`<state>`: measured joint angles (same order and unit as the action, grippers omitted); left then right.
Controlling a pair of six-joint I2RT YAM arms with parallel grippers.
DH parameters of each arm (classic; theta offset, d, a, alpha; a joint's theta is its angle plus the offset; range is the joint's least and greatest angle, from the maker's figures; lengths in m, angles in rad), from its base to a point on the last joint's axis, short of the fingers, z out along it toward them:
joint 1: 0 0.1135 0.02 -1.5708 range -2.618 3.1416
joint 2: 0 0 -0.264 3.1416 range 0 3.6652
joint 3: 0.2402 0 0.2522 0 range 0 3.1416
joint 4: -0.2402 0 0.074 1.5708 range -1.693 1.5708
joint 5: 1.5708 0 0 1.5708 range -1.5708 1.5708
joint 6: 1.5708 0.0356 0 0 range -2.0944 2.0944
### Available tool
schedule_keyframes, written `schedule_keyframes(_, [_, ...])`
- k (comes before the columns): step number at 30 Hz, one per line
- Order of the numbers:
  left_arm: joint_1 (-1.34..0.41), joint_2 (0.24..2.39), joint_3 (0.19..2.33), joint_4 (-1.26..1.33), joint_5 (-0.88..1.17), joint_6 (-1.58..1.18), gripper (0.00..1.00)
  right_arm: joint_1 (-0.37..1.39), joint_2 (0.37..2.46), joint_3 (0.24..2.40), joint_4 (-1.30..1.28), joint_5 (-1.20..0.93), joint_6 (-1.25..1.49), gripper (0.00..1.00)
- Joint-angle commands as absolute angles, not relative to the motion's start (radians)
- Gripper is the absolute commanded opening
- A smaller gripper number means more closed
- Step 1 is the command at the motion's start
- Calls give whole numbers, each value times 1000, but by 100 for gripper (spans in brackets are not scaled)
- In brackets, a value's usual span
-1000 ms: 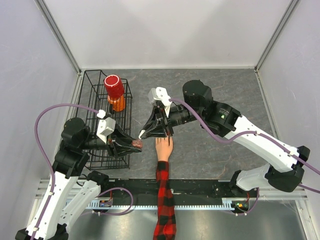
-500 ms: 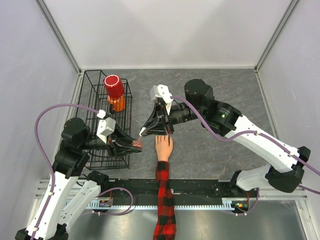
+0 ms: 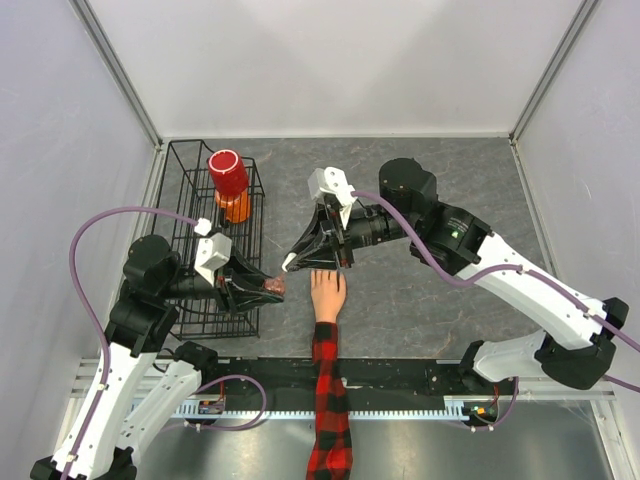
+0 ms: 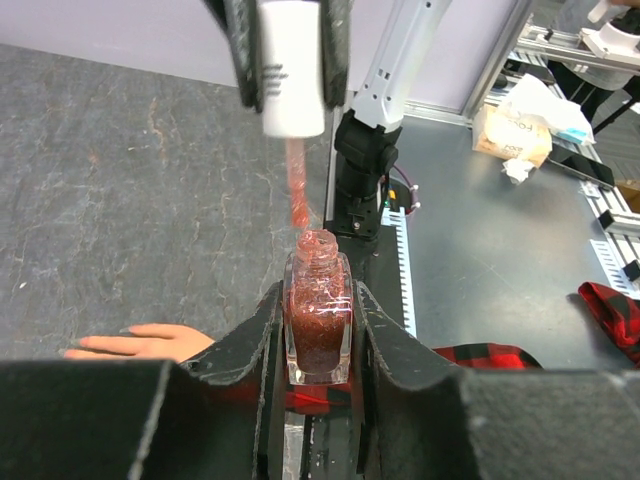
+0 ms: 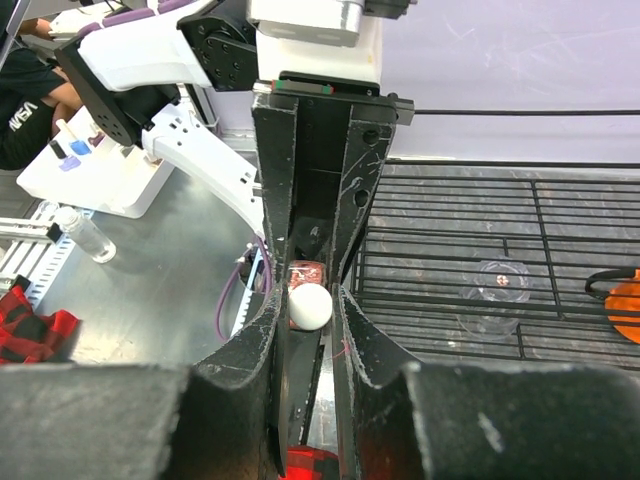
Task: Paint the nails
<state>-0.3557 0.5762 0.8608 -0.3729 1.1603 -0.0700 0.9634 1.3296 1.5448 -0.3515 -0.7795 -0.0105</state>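
The peach mannequin hand (image 3: 328,297) lies palm down with its plaid sleeve (image 3: 330,400) toward the near edge. Its nails (image 4: 90,342) show small at the fingertips in the left wrist view. My left gripper (image 3: 268,288) (image 4: 318,300) is shut on an open bottle of red glitter polish (image 4: 318,328), held upright left of the hand. My right gripper (image 3: 291,264) (image 5: 309,300) is shut on the white brush cap (image 4: 292,65) (image 5: 309,307). The pink brush (image 4: 297,190) hangs straight down, its tip at the bottle's mouth. In the top view the right gripper reaches just to the fingertips.
A black wire basket (image 3: 178,160) stands at the left, under my left arm. It holds a red cup (image 3: 228,174) on an orange object (image 3: 238,209) and a clear plastic cup (image 5: 497,290). White walls close in the table.
My right arm has shifted a little to the right, still with the brush cap over the bottle. My left arm and the mannequin hand have not moved.
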Motion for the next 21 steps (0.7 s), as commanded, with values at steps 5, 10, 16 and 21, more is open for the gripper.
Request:
schedule_keyframes(5, [-356,583,888,-388,1080,-43,2,951,1270,1536,-310,-741,-3,0])
schedule_keyframes(10, [-357,555,891,-350,939,-64,2,928,1256,1517,-310,-495,67,0])
schedule_keyframes(16, [-357,538,858,-232,744,-69,2,830,1203,1395,-304,-90,207,0])
schedule_keyframes(21, [-357,600,851,-111,667,-100,2,737,1186,1217,-236,-46,314,0])
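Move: The practice hand that the right hand's brush goes to lies with its middle about 10 cm ahead, 6 cm to the right and some 39 cm below; its nails are around 7 cm farther out. The open nail polish bottle stands about 8 cm below the cap, 3 cm left and 1 cm back. The wire rack's middle is roughly 22 cm ahead, 24 cm left. From the left hand, the practice hand is about 11 cm ahead, 9 cm right, 31 cm down. Forward and to the right, after rising barely a centimetre, the right hand speeds up and carries the cap with its loaded brush away from the bottle, some 13 cm out and 6 cm down towards the nails, wheeling about 45 degrees clockwise. The left hand keeps its pinch on the bottle and swings it forward about 6.5 cm, turning counter-clockwise, lifting slightly at the end. ##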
